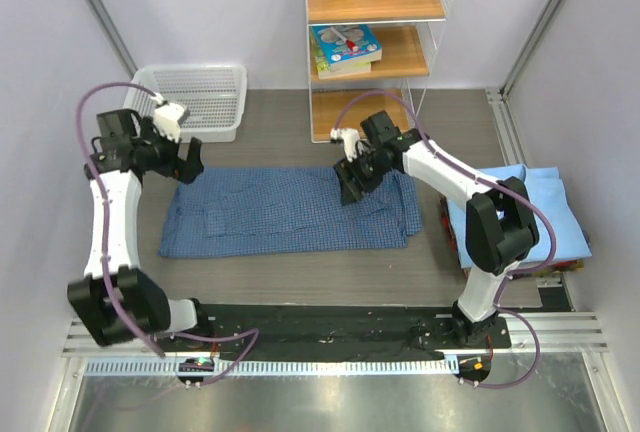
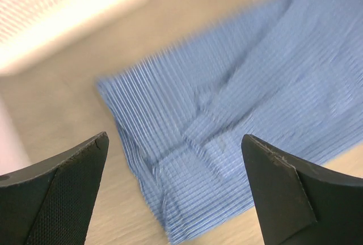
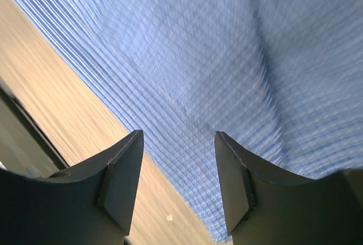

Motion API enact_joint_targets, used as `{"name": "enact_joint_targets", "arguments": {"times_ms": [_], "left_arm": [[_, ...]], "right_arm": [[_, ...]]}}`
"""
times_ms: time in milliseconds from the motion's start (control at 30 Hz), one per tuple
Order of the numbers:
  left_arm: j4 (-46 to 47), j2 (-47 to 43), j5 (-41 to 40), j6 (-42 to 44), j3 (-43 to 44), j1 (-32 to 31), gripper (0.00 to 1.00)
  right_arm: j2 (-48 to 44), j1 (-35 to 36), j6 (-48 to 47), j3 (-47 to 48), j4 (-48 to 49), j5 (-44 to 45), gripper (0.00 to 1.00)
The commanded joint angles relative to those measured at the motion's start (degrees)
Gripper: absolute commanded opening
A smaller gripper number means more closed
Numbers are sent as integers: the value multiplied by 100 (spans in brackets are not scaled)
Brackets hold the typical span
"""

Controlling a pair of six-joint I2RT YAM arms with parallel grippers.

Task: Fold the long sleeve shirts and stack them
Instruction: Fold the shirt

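The dark blue checked shirt (image 1: 290,214) lies folded into a long strip across the middle of the table, also seen in the left wrist view (image 2: 244,92) and the right wrist view (image 3: 227,58). The plain light blue shirt (image 1: 545,214) lies folded at the right edge. My left gripper (image 1: 187,162) (image 2: 174,143) hovers open over the checked shirt's far left corner, with nothing between its fingers. My right gripper (image 1: 352,184) (image 3: 178,137) stands open above the shirt, in from its far edge, right of the middle. Only cloth and table show between its pads.
A white mesh basket (image 1: 195,100) (image 2: 62,12) sits at the back left, close to the left gripper. A wire-and-wood shelf (image 1: 375,47) with books stands at the back centre, behind the right gripper. Bare wooden table (image 1: 300,277) lies in front of the shirt.
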Motion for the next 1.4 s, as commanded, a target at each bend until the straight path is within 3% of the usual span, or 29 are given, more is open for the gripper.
{"name": "enact_joint_targets", "arguments": {"times_ms": [0, 67, 133, 267, 467, 633, 833, 1000, 1133, 1367], "left_arm": [[65, -353, 434, -1531, 475, -37, 100], [-1188, 120, 1030, -1027, 896, 303, 100], [-1790, 750, 1470, -666, 1047, 681, 100], [-2724, 1815, 1420, -50, 1381, 1386, 100], [-2093, 2721, 656, 126, 1118, 2019, 100], [-2118, 3505, 645, 153, 1372, 2230, 97], [-2241, 4199, 751, 267, 1671, 2230, 96], [-2399, 4726, 1022, 293, 1891, 2187, 89], [-2620, 4842, 1112, 425, 1927, 2002, 81], [-2487, 4938, 1173, 311, 1821, 1765, 77]], "right_arm": [[177, 159, 402, 1117, 405, -515, 59], [616, 317, 622, 1503, 529, -507, 58], [976, 431, 710, 1672, 748, -376, 58], [1486, 607, 939, 1962, 1021, -252, 57], [1883, 748, 1027, 1876, 1241, -181, 57], [1954, 941, 1203, 1822, 1373, -260, 56], [2024, 1117, 1212, 1892, 1435, -384, 56], [2190, 1257, 1379, 2077, 1478, -550, 56], [2436, 1354, 1449, 2235, 1514, -603, 54], [2797, 1381, 1502, 2393, 1540, -612, 53]]}}
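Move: The shirt lies folded into a long strip. Its left end lies about 7 cm left of, 4 cm back from and 18 cm below the left gripper; the white basket's middle is some 22 cm ahead of that gripper, 3 cm left and 15 cm down. From the right gripper, the left-middle stretch of the shirt is about 17 cm to the left, 1 cm ahead and 8 cm below; the shirt's right end is 16 cm to the right and 2 cm ahead. Lift the open left gripper briefly, then swing it left and down past its starting height to the shirt's left end, net about 15 cm lower, turning the fingers to point down and rightwards; ease it right at the edge and begin narrowing the fingers. Meanwhile carry the half-open right gripper about 17 cm left in a low hop above the shirt, ending close over its left-middle stretch. ##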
